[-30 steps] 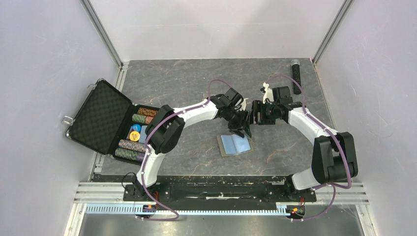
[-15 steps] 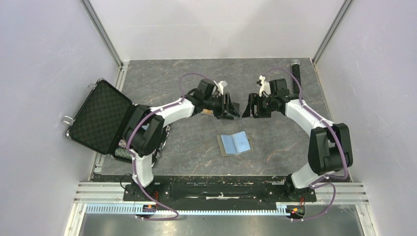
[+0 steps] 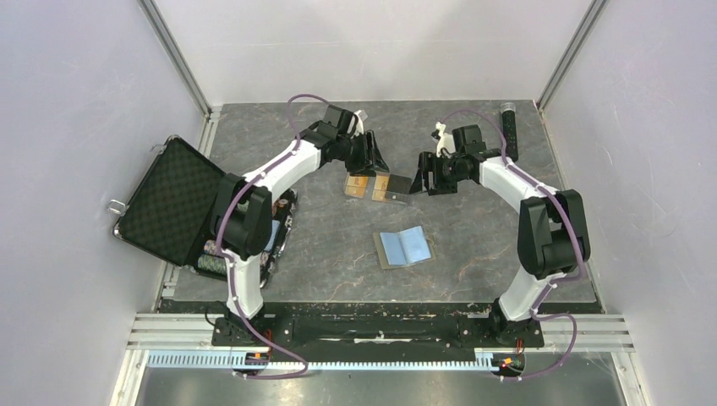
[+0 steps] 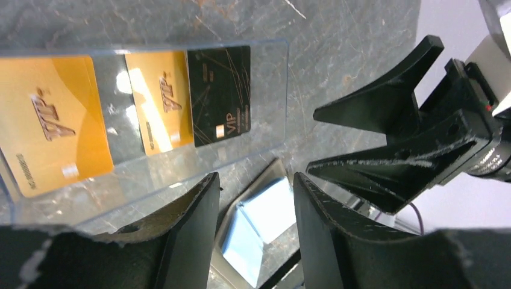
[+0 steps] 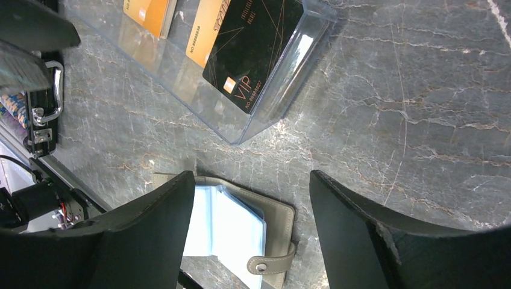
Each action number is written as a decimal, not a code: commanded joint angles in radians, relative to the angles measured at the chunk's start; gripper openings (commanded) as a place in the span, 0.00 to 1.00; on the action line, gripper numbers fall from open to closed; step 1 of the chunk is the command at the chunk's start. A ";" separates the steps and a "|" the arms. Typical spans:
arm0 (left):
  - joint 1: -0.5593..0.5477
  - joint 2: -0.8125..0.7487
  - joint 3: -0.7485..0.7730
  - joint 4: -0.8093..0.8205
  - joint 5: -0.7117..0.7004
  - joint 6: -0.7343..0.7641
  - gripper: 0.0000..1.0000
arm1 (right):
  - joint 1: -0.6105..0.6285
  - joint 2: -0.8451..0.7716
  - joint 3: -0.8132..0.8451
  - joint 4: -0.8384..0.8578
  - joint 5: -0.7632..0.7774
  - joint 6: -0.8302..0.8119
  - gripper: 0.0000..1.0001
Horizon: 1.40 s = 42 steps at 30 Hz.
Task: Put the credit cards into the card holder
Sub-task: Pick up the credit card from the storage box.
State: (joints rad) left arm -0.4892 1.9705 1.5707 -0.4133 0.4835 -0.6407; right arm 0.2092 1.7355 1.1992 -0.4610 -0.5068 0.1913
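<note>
The credit cards lie flat in a clear plastic box (image 3: 394,197): two orange-gold cards (image 4: 51,123) (image 4: 163,99) and a black card (image 4: 220,93). The right wrist view also shows the black card (image 5: 253,51) and a gold card (image 5: 208,27) beside it. The card holder (image 3: 402,248) lies open on the table, light blue pockets up, snap tab (image 5: 271,263) loose. My left gripper (image 3: 375,166) hovers open at the box's far left side. My right gripper (image 3: 418,182) is open just right of the box, empty. Between my left fingertips (image 4: 208,186) I see the card holder (image 4: 259,229).
A big black poker-chip case (image 3: 173,203) stands open at the left edge, chips inside, partly behind my left arm. A black stick-like object (image 3: 510,131) lies at the far right corner. Grey walls close in the marbled table (image 3: 473,245).
Both grippers have moved away from the card holder toward the far side. The left arm swung back and left, uncovering the clear box with the cards.
</note>
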 commanded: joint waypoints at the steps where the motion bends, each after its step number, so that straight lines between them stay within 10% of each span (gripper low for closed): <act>1: -0.006 0.095 0.158 -0.205 -0.087 0.134 0.55 | 0.011 0.011 0.045 -0.008 -0.027 0.007 0.73; 31: -0.054 0.431 0.461 -0.299 -0.037 0.130 0.41 | 0.020 0.057 0.059 -0.020 -0.038 0.000 0.73; 38: -0.063 0.435 0.473 -0.302 -0.031 0.139 0.03 | 0.019 0.059 0.059 -0.022 -0.038 -0.004 0.73; 42: -0.068 0.418 0.476 -0.319 -0.062 0.151 0.02 | 0.018 0.058 0.062 -0.025 -0.038 -0.006 0.73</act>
State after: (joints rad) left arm -0.5468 2.3966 2.0155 -0.7094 0.4541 -0.5461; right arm 0.2272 1.7836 1.2148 -0.4877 -0.5266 0.1909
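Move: The black cards in the clear storage box lie about 2 cm ahead of the left hand, 6 cm to its right and 10 cm below. In the same box, gold cards lie 5 cm to the left of the black ones, and another gold stack about 11 cm to the left of them. The open card holder sits roughly 17 cm back from the left hand and 8 cm right. From the right hand, the black cards are some 4 cm ahead, 7 cm left and 6 cm lower. Bring the half-open left gripper about 10 cm down to the storage box, easing forward a touch first and drifting some 3 cm right while the fingers steepen about 15 degrees. Close the fingers almost fully at the left edge of the black cards, by their near end, to pinch a card, then rise just under 1 cm. ##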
